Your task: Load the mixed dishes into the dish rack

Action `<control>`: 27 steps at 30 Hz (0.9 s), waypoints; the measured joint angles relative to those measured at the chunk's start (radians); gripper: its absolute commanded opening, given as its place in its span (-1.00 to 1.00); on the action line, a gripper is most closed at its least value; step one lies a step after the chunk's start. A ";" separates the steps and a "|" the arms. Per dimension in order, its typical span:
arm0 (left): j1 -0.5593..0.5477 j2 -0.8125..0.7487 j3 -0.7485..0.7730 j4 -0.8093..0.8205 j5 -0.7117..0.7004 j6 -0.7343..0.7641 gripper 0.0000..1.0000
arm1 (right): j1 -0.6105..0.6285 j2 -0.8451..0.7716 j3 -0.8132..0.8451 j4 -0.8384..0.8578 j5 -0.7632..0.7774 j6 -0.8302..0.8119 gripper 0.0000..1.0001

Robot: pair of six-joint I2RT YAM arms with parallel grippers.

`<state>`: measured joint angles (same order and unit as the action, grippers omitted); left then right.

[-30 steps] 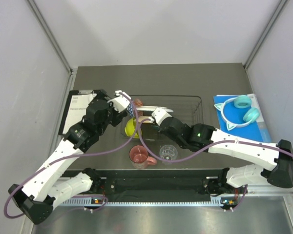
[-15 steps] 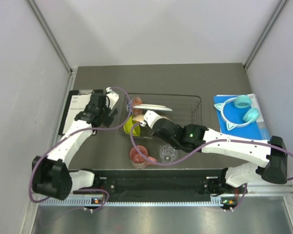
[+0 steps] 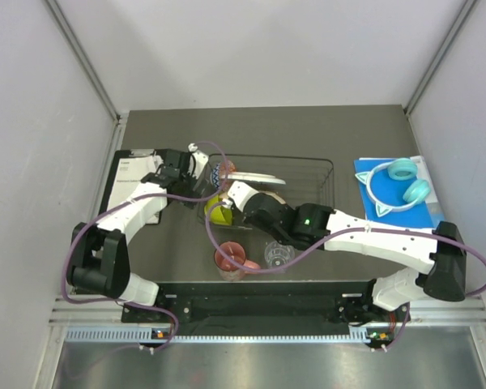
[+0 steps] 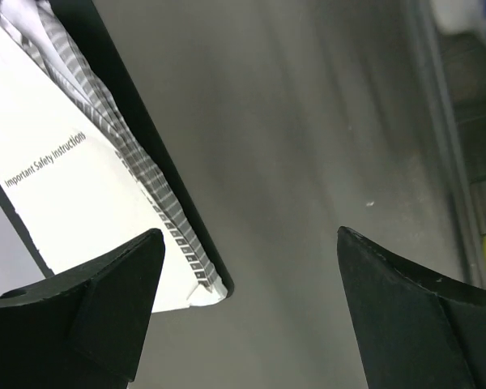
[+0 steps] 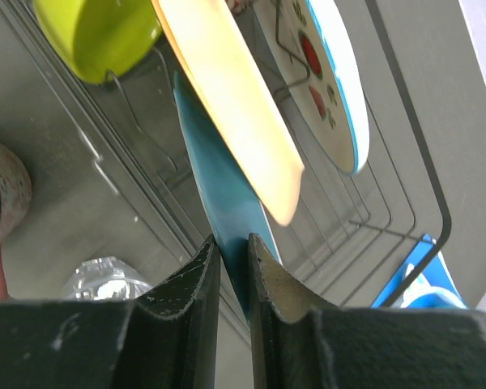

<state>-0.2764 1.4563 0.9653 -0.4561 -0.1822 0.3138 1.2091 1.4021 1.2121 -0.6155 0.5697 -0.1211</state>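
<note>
My right gripper (image 5: 231, 251) is shut on the rim of the teal scalloped plate (image 5: 219, 194), which stands on edge inside the dark wire dish rack (image 5: 389, 212). The peach plate (image 5: 227, 105) leans against it, and the white plate with red spots (image 5: 328, 89) stands behind. The lime-green bowl (image 5: 97, 32) lies at the rack's left end. The pink mug (image 3: 229, 259) and clear glass (image 3: 279, 254) stand on the table in front of the rack (image 3: 308, 162). A blue-patterned small bowl (image 3: 219, 171) sits at the rack's back left. My left gripper (image 4: 247, 251) is open and empty over bare table beside the clipboard (image 4: 57, 178).
The clipboard with white paper (image 3: 134, 182) lies left of the rack. Turquoise headphones (image 3: 401, 182) lie on a blue sheet at the right. Walls close in the table on three sides. The right arm stretches across the front of the rack.
My left arm has lowered beside the clipboard. My right gripper has moved left along the rack with the teal plate.
</note>
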 measured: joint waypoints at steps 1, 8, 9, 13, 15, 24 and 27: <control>-0.005 0.000 0.007 0.001 0.000 -0.005 0.83 | 0.000 0.008 0.007 0.006 -0.003 -0.005 -1.00; -0.034 0.000 0.021 0.010 -0.031 -0.028 0.81 | 0.004 0.079 0.058 0.065 -0.027 -0.040 -1.00; -0.036 0.000 0.021 0.010 -0.035 -0.030 0.81 | 0.005 0.090 0.065 0.077 -0.034 -0.043 -1.00; -0.043 0.001 0.021 0.013 -0.045 -0.035 0.80 | 0.006 0.127 0.080 0.129 -0.058 -0.044 -1.00; -0.045 0.002 0.020 0.019 -0.046 -0.035 0.80 | 0.006 0.140 0.080 0.159 -0.063 -0.044 -1.00; -0.048 0.003 0.020 0.038 -0.046 -0.035 0.79 | 0.008 0.229 0.126 0.231 -0.074 -0.057 -0.85; -0.048 0.004 0.020 0.042 -0.047 -0.036 0.79 | 0.010 0.262 0.137 0.250 -0.081 -0.075 -0.60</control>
<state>-0.3248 1.4601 0.9852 -0.4137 -0.2287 0.2779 1.2190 1.6646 1.3487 -0.3656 0.4889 -0.1963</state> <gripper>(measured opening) 0.896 0.160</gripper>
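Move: My right hand holds the teal plate. The yellow bowl it heads for lies about 14 cm to its left, 1 cm ahead and 8 cm lower. The peach plate stands some 5 cm ahead and 4 cm left, with the strawberry plate about 5 cm beyond that one. For my open left hand, the rack's left wall is roughly 6 cm to the right, level with it and a little lower. The yellow bowl is about 11 cm right and 5 cm back. Keeping my pinch on the teal plate, I carry it left along the near side of the peach plate towards the yellow bowl, about 10 cm, easing slightly forward and finally sinking a little. My left hand, fingers open, edges 1–2 cm right, forward and up outside the rack's left wall, and seems to bear on that wall. ##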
